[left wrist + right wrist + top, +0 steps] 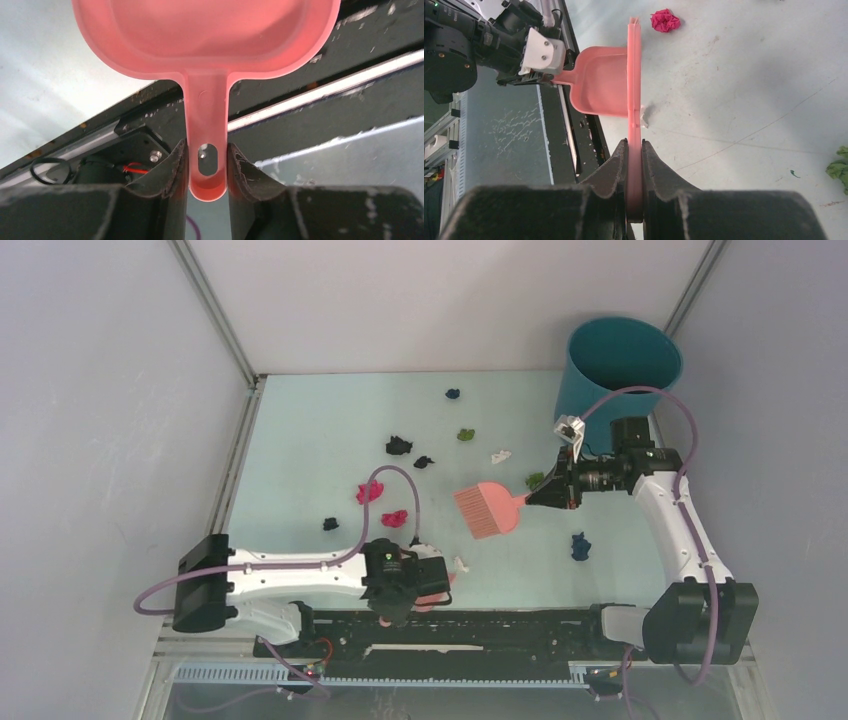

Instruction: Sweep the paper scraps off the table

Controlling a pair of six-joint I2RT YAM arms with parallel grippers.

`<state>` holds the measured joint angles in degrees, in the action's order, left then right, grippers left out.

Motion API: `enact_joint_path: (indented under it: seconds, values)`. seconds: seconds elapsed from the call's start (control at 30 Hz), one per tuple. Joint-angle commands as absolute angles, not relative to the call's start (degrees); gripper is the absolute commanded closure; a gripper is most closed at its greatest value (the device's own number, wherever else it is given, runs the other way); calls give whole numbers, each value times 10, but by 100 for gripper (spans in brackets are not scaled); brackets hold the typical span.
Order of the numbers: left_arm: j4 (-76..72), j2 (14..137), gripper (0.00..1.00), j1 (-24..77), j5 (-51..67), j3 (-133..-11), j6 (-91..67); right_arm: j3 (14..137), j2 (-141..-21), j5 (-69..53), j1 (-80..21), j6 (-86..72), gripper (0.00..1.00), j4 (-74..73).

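Paper scraps lie scattered on the mint-green table (pixel 300 430): magenta wads (pixel 369 491) (pixel 394 518), black ones (pixel 398 446) (pixel 330 524), green ones (pixel 465 435) (pixel 535 480), dark blue ones (pixel 453 394) (pixel 580 546) and white ones (pixel 500 455) (pixel 460 564). My left gripper (pixel 425 578) (pixel 207 165) is shut on the handle of the pink dustpan (pixel 205 35), at the table's near edge. My right gripper (pixel 545 495) (pixel 634 165) is shut on the handle of the pink hand brush (pixel 487 510) (pixel 634 100), whose bristles point left mid-table.
A teal round bin (pixel 620 365) stands at the back right corner, just behind the right arm. A black rail (pixel 480 625) runs along the near edge under the dustpan. Grey walls frame the table on the left, back and right.
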<state>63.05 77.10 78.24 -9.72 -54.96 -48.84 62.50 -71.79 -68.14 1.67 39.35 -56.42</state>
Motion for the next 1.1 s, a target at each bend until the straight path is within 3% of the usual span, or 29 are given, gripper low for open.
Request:
enact_joint_path:
  seconds: [0.0, 0.23, 0.47, 0.53, 0.8, 1.07]
  values:
    - [695, 776, 95, 803, -65, -578, -416, 625, -717, -693, 21, 403, 100, -569]
    - [655, 856, 98, 805, -138, -637, -285, 625, -717, -687, 22, 403, 100, -568]
    - [537, 951, 98, 785, -133, -681, -202, 625, -720, -681, 40, 390, 100, -558]
    - [508, 976, 92, 768, -134, -699, -186, 624, -722, -673, 47, 381, 100, -551]
    - [384, 943, 43, 741, -136, -642, -130, 595, -688, -554, 69, 280, 100, -442]
    - [134, 764, 38, 745, -136, -422, -160, 592, -699, -549, 71, 285, 100, -440]
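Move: The white scrap that the dustpan is taken to lies about 10 cm ahead of the left hand, 13 cm to its right and 5 below, right by the front edge of the held pan. The red scrap is some 19 cm straight ahead of that hand; a black scrap is 18 cm ahead and 12 left. From the right hand, which holds the brush, the white scrap is roughly 14 cm back, 10 left and 20 below; the green scrap is about 4 cm forward and 4 right. The dustpan, held by its handle in the left hand, first shifts back a touch, then goes right and forward, netting about 8 cm right and 7 forward and sinking about 4, its front edge pushing the white scrap along. The wrist turns it some 25 degrees clockwise before the fingers open and let go of the handle. The right hand, still gripping the brush, draws right, forward and lower, swinging clockwise. ##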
